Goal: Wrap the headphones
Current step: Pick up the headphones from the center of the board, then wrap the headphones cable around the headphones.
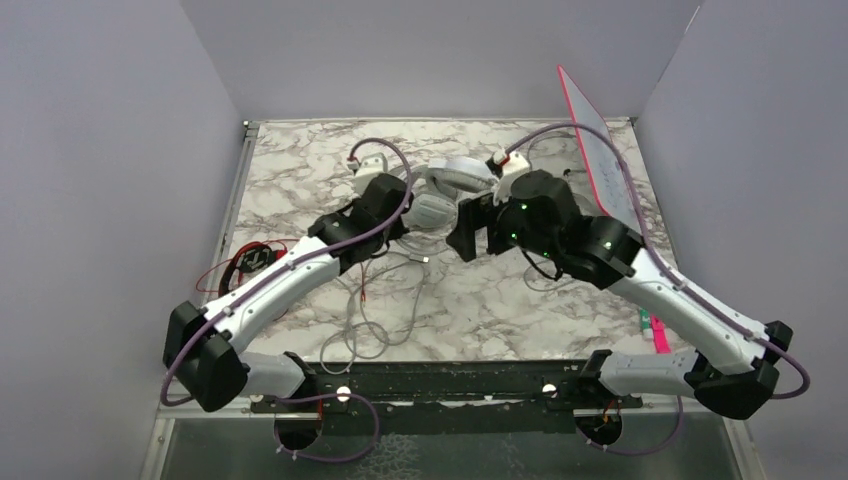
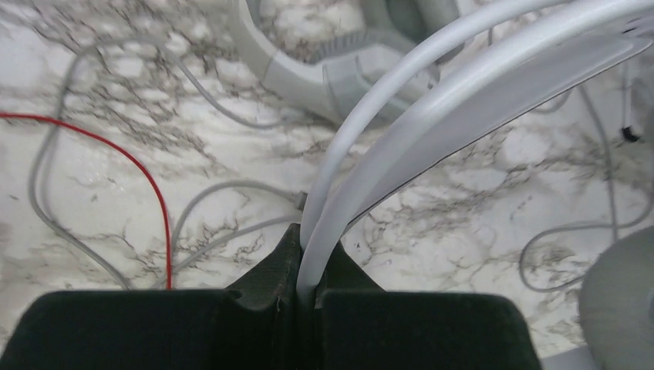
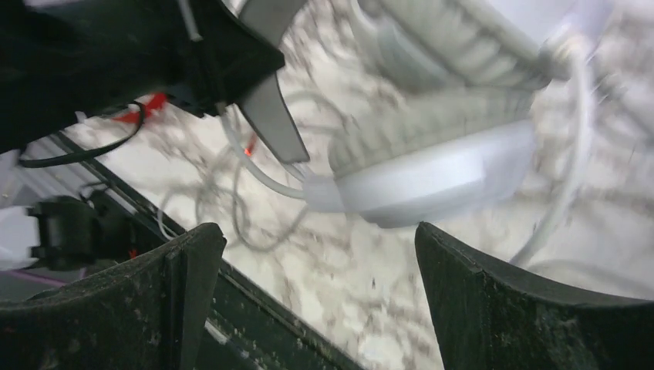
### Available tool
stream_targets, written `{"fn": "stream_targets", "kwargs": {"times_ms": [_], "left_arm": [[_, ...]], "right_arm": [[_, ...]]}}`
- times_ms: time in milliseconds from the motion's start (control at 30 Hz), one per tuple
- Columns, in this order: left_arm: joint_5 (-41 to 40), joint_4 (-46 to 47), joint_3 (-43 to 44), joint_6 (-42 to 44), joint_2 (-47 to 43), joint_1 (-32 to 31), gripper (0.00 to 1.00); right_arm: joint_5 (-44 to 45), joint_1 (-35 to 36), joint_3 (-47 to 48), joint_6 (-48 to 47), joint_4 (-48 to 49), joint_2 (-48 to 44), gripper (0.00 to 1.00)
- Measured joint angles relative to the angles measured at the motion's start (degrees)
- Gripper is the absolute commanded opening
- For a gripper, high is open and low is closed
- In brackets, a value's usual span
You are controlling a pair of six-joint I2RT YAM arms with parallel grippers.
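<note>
The white-silver headphones (image 1: 462, 176) lie at the middle back of the marble table. My left gripper (image 1: 402, 216) is shut on their headband (image 2: 432, 108), which runs up and to the right from between the fingers of this gripper (image 2: 308, 258). My right gripper (image 1: 476, 232) stands wide open just right of the ear cup (image 3: 432, 173), with nothing between its fingers (image 3: 316, 247). A light grey headset (image 2: 324, 73) lies just beyond the held band. The red-and-black headphones (image 1: 250, 262) sit at the table's left edge, and their red cable (image 2: 150, 193) trails across the marble.
Loose loops of thin grey cable (image 1: 370, 310) spread over the near middle of the table. A white board with a pink rim (image 1: 600, 165) leans at the back right. Small pink and green items (image 1: 656, 330) lie at the right edge. Grey walls close in on both sides.
</note>
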Motion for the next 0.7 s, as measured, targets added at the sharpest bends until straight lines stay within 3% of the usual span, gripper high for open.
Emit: {"fn": "stream_targets", "kwargs": {"times_ms": [267,400,533,633,700], "left_arm": [[4.7,-8.4,5.4,12.1,-8.0,7.8,0.0],[6.0,-12.7,6.4,17.0,-9.6,10.6,0.0],[7.7,-16.5,8.8,19.7,-10.5,14.2,0.0],[9.6,-18.7,11.8,20.5,-10.9,18.2,0.0],[11.5,-19.1,13.9,20.6,-11.2,21.4,0.0]], "right_arm": [[0.8,-0.1,21.2,-16.4,3.3,0.6,1.0],[0.6,-2.4,25.3,-20.3,4.2,2.8,1.0],[-6.3,-13.0,20.6,-21.9,6.4,3.1,1.0],[-10.2,-19.6,9.6,-21.7,11.4,0.7,1.0],[-12.0,-20.1,1.7,-21.7,14.2,-1.3,1.0]]}}
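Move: The left hand already grips the white headphones by the headband; their middle is some 8 cm to its right, about 2 cm ahead and level. The red headphones lie roughly 29 cm to that hand's left, 7 cm back and 14 cm below; the grey headphones about 8 cm ahead, 3 cm to its right and 14 cm below. From the empty right hand, the white headphones hang about 10 cm ahead, 4 cm left and 8 cm lower. Up, then leftward and up again, the left hand carries the white headphones by the band away from the right hand, about 12 cm left and 10 cm up, fingers staying shut. Upward too, the open right hand climbs nearly 19 cm with its fingertips tilting up, then swings forward and right while sinking, ending some 7 cm above its start. ##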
